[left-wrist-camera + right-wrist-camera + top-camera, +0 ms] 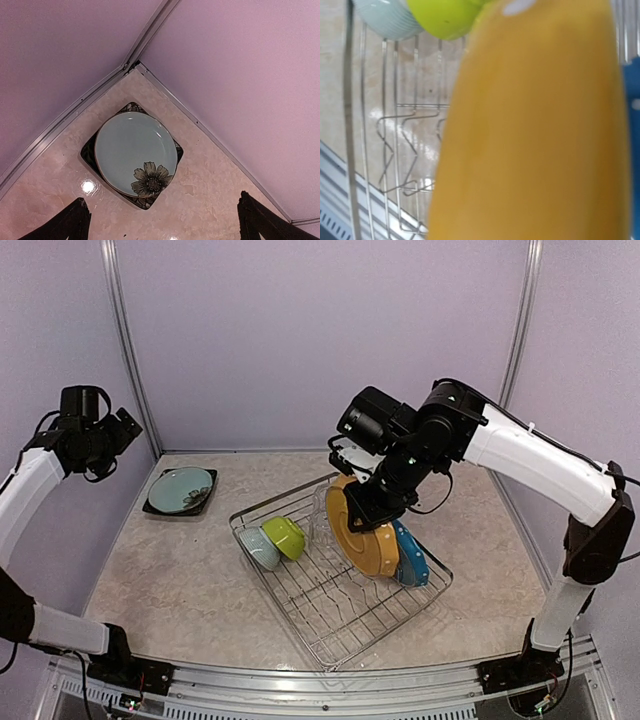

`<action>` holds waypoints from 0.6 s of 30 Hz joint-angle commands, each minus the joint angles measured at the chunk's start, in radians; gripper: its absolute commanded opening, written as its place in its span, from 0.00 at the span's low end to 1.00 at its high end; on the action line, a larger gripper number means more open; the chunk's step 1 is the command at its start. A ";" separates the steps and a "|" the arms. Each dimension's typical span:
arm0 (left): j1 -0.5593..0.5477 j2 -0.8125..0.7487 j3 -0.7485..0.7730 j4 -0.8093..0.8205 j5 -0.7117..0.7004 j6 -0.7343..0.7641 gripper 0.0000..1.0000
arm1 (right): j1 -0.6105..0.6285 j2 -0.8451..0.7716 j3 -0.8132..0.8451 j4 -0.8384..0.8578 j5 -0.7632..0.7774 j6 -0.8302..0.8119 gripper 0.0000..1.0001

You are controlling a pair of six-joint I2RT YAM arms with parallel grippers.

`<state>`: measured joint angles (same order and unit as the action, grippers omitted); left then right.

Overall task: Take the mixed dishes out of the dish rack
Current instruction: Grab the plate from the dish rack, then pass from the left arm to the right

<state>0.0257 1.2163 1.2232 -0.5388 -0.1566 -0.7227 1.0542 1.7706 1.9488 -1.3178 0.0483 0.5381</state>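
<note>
The dish rack [300, 615] sits mid-table, turned at an angle. My right gripper [358, 506] is shut on the upper rim of the orange-dotted plate [365, 535], which stands on edge over the rack. That plate [535, 125] fills the right wrist view and hides the fingers. Behind it leans the blue-dotted plate [411, 560]. A lime bowl [286, 537] and a pale-blue bowl [259, 548] lie at the rack's left end, with a clear glass [322, 515] next to them. My left gripper [165, 220] hangs open, high above the pale teal plate [131, 150], which is stacked on the black square plate [89, 150].
The stacked plates [182, 490] lie in the table's far left corner, close to the wall and its metal frame post [130, 370]. The rack's wire floor and rim [385, 150] show below the held plate. Bare tabletop [160, 580] lies left of the rack.
</note>
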 commanded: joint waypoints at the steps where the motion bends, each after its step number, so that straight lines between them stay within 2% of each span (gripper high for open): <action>1: -0.006 -0.002 0.078 -0.100 0.040 -0.049 0.99 | -0.005 -0.087 0.082 0.107 -0.017 -0.075 0.08; 5: -0.008 0.007 0.144 -0.175 0.110 -0.065 0.99 | -0.003 -0.087 0.154 0.135 0.021 -0.147 0.06; 8: -0.009 0.003 0.168 -0.200 0.197 -0.062 0.99 | 0.005 -0.073 0.228 0.139 0.106 -0.226 0.05; 13: -0.018 -0.001 0.221 -0.231 0.326 -0.018 0.99 | 0.043 -0.057 0.280 0.170 0.292 -0.404 0.04; 18: -0.053 0.026 0.276 -0.268 0.493 0.025 0.99 | 0.109 -0.056 0.217 0.295 0.537 -0.597 0.00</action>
<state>0.0051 1.2201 1.4509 -0.7532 0.1631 -0.7498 1.1061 1.7565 2.1803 -1.2087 0.3351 0.1463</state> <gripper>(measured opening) 0.988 0.213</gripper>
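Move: The orange plate is already gripped in my right hand. The green plate stacked on the black one lies roughly 38 cm ahead, 49 cm left and 24 cm below that hand. Nearer are the lime bowl (about 12 ahead, 17 left), the glasses (17 ahead, 6 left) and the blue plate (5 ahead, 8 right), all some 14–19 cm lower. From my empty left hand, the orange plate is about 51 cm right, 17 back and 10 lower. I keep my right fingers shut on the orange plate and raise it up out of the rack area by about 11 cm, easing forward some 4 cm as I climb and tipping the fingertips forward and up by about 30 degrees. Meanwhile my left hand, still wide open, swings right and up towards the orange plate, turning clockwise. ##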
